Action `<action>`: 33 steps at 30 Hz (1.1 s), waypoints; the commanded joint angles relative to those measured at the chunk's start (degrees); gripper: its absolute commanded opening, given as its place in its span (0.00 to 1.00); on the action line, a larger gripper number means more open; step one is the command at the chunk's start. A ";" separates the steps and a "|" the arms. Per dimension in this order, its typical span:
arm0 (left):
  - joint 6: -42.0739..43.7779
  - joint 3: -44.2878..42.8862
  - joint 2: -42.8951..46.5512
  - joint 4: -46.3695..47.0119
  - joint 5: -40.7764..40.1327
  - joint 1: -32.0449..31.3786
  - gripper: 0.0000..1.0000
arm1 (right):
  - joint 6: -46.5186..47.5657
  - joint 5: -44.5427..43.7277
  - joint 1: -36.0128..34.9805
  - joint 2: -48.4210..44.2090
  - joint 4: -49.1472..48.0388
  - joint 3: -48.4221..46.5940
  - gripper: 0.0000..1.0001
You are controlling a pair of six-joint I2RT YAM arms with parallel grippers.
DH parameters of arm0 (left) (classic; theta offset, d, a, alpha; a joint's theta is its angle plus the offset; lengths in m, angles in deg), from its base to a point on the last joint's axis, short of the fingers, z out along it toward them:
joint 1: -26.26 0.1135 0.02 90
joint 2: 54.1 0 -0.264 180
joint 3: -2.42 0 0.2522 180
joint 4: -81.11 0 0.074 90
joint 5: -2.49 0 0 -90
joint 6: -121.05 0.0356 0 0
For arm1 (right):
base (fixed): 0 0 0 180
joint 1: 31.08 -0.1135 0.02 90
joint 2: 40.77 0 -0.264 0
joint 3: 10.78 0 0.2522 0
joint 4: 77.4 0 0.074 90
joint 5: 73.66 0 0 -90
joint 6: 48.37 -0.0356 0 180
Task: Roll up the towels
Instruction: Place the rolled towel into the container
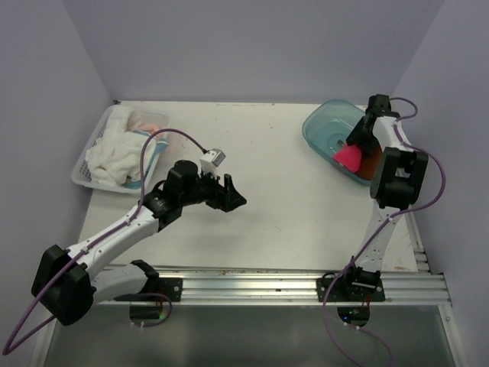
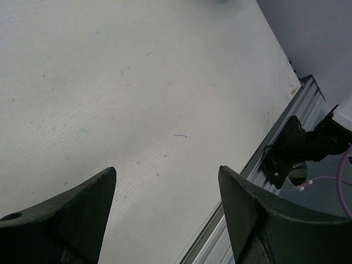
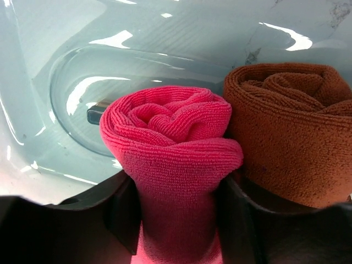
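Note:
The pink-red towel [image 3: 170, 126] is a tight roll standing end-up between the fingers of my right gripper [image 3: 177, 190], which is opening inside the pale blue bowl [image 3: 165, 44]. The rust-brown towel [image 3: 286, 126], also rolled, leans against it on the right. From above, the right gripper [image 1: 357, 145] reaches into the bowl [image 1: 317, 126] at the back right, with the pink towel [image 1: 348, 158] and the brown towel [image 1: 372, 162] below it. My left gripper [image 1: 235, 193] hovers open over bare table near the middle, and its jaws [image 2: 166, 169] hold nothing.
A white basket [image 1: 85, 164] at the back left holds white cloths with pale blue trim. A metal rail [image 1: 267, 287] runs along the table's near edge, seen also as the rail [image 2: 242, 220] in the left wrist view. Purple walls close in the back and sides.

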State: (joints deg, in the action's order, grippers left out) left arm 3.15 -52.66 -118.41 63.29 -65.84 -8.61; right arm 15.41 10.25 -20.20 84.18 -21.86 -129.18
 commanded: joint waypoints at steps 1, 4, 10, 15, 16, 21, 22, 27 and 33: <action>0.39 0.89 1.21 0.45 -0.40 0.42 0.79 | -0.68 -0.42 -0.24 -3.65 -0.73 3.29 0.54; 0.65 0.72 1.21 0.36 -0.40 0.51 0.79 | -1.20 -0.15 -0.15 -5.06 -1.35 5.14 0.66; 1.18 0.54 1.21 0.10 -0.40 0.42 0.79 | -1.91 -0.15 -0.15 -7.78 -1.96 7.34 0.71; 1.36 0.54 1.21 0.10 -0.58 0.42 0.79 | -2.61 -0.15 -0.15 -10.68 -2.40 8.57 0.72; 1.27 0.54 1.21 0.10 -0.58 0.42 0.79 | -2.61 -0.24 -0.15 -11.04 -2.14 8.75 0.72; 1.97 0.45 1.21 0.01 -0.67 0.42 0.79 | -3.05 -1.56 -0.15 -11.66 -0.04 8.23 0.73; 2.06 0.45 1.30 0.01 -0.67 0.42 0.79 | -2.96 -1.91 -0.15 -11.48 0.93 8.05 0.73; 2.50 0.45 1.38 -0.16 -0.84 0.42 0.79 | -3.49 -3.14 -0.15 -12.71 1.55 9.54 0.74; 3.29 0.45 2.17 -0.95 -1.63 0.42 0.79 | -3.67 -5.07 -0.15 -18.14 0.94 11.82 0.74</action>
State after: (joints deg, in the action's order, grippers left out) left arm 4.79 -52.66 -117.93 62.49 -66.41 -8.61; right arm 12.27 7.87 -20.20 72.68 -22.10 -117.75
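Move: The rolled pink towel is at the right hand's fingers, its middle about 3 cm back and 2 cm to the left, a touch lower. The container holds it, centred some 4 cm left and 1 cm ahead; the rolled brown towel lies about 5 cm back and 5 cm right, and the dark handle on the container floor 2 cm ahead and 6 cm left. From the idle left hand the pink towel is roughly 20 cm ahead, 38 cm right and well below. With its grip already loosening, the right hand opens its fingers wider to let the rolled pink towel go in the container, and draws back about 4.5 cm towards its own base, over the roll. At first it travels almost level, then it also rises some 2.5 cm, fingers still pointing steeply down on either side of the towel and the wrist barely turning. ##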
